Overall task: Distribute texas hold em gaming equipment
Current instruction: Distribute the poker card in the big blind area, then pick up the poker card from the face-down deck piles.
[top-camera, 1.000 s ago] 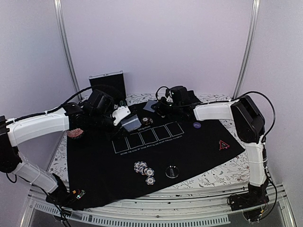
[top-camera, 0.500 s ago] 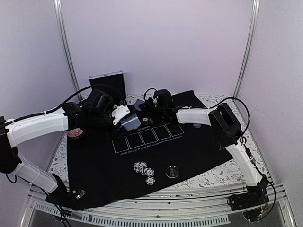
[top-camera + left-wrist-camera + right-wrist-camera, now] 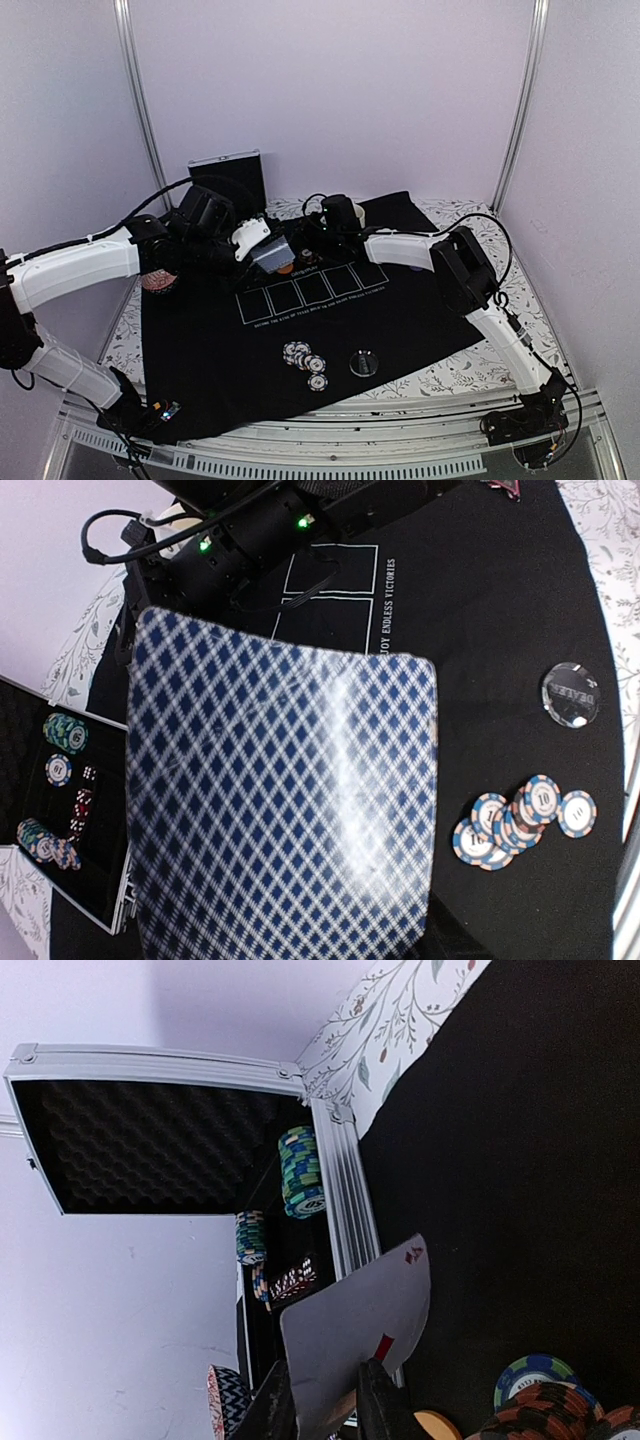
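My left gripper [image 3: 258,243] is shut on a deck of blue-diamond-backed playing cards [image 3: 285,800], which fills the left wrist view and hides the fingers. My right gripper [image 3: 324,1368] reaches left over the back of the black mat, close to the deck [image 3: 272,254]. Its jaws stand a little apart. A single face-up card [image 3: 360,1315] with red pips sits loosely between the fingers [image 3: 372,1400]. Striped poker chips [image 3: 306,362] and a clear dealer disc [image 3: 364,362] lie at the mat's front. An orange token [image 3: 437,1426] and a chip pile [image 3: 545,1405] lie under the right gripper.
An open aluminium case [image 3: 228,178] stands at the back left, holding chip stacks [image 3: 303,1172] and dice. A patterned mug [image 3: 158,280] sits by the mat's left edge. White card boxes [image 3: 312,288] are printed on the black mat [image 3: 420,320]. The right arm spans the mat's back right.
The right arm has swung left across the back of the mat towards the deck and case. Its jaws have parted slightly round the card. The left gripper has lifted the deck a little.
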Controlling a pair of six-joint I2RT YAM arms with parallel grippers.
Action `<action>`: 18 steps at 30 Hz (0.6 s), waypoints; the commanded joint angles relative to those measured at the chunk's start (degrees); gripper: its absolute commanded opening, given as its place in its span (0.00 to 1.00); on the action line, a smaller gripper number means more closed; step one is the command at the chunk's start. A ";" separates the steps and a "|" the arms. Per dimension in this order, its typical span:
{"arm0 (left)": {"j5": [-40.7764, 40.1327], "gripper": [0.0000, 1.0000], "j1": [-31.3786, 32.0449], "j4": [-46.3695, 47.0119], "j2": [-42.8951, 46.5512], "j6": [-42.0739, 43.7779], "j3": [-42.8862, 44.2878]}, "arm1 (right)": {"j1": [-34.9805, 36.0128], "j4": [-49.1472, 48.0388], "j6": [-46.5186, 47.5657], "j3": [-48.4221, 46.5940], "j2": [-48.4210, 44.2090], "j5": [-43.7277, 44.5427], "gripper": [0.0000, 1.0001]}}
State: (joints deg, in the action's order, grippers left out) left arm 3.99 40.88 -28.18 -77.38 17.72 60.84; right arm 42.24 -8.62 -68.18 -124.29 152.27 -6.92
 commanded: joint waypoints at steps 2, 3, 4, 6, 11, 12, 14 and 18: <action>0.32 0.50 -0.88 0.94 1.34 -0.22 1.56 | -0.14 2.29 0.97 2.05 -1.88 1.26 0.26; 0.26 0.50 -0.90 0.94 1.39 -0.21 1.56 | -0.12 2.29 1.31 3.06 -2.76 1.47 0.28; 0.30 0.50 -0.94 0.94 1.37 -0.22 1.54 | -0.14 2.29 1.61 3.88 -3.57 1.59 0.29; 0.32 0.50 -1.04 0.89 1.36 -0.16 1.51 | -0.11 2.69 2.86 5.10 -5.45 1.98 0.34; 0.47 0.50 -1.16 0.94 1.51 -0.09 1.56 | 0.15 3.63 9.92 10.17 -13.50 5.14 0.48; 0.57 0.50 -1.16 0.94 1.57 -0.09 1.53 | 0.28 3.57 11.30 11.42 -15.58 5.72 0.52; 0.84 0.50 -1.20 0.94 1.76 0.02 1.52 | 0.29 3.28 15.36 13.91 -20.39 6.34 0.59; 1.20 0.50 -1.14 1.10 1.92 0.26 1.61 | 0.25 3.45 25.00 16.16 -27.04 4.83 0.75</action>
State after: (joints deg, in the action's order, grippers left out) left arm 4.21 40.32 -28.18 -77.12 17.74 60.84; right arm 42.33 -4.12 -54.85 -109.45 134.45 -2.46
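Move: Just under the right fingers, some 6 cm down and 1 cm farther out, is the big blind spot for the poker card they still hold. The orange button lies about 5 cm back and 4 cm left of the hand, and the chip stack 3 cm back and 1 cm right. The mug stands roughly 9 cm right and 4 cm ahead. From the left hand the spot is about 22 cm ahead, 11 cm right and 16 cm lower. Letting go of the poker card beside the orange button, the right hand first sinks about 2.5 cm with its fingers opening, drifting slightly back and right. It then turns upward and climbs quickly, some 10 cm off its low point, still edging right and back away from the card, rolling some 15 degrees as the fingers spread wide. The left hand stays put, keeping its grip on the deck. ##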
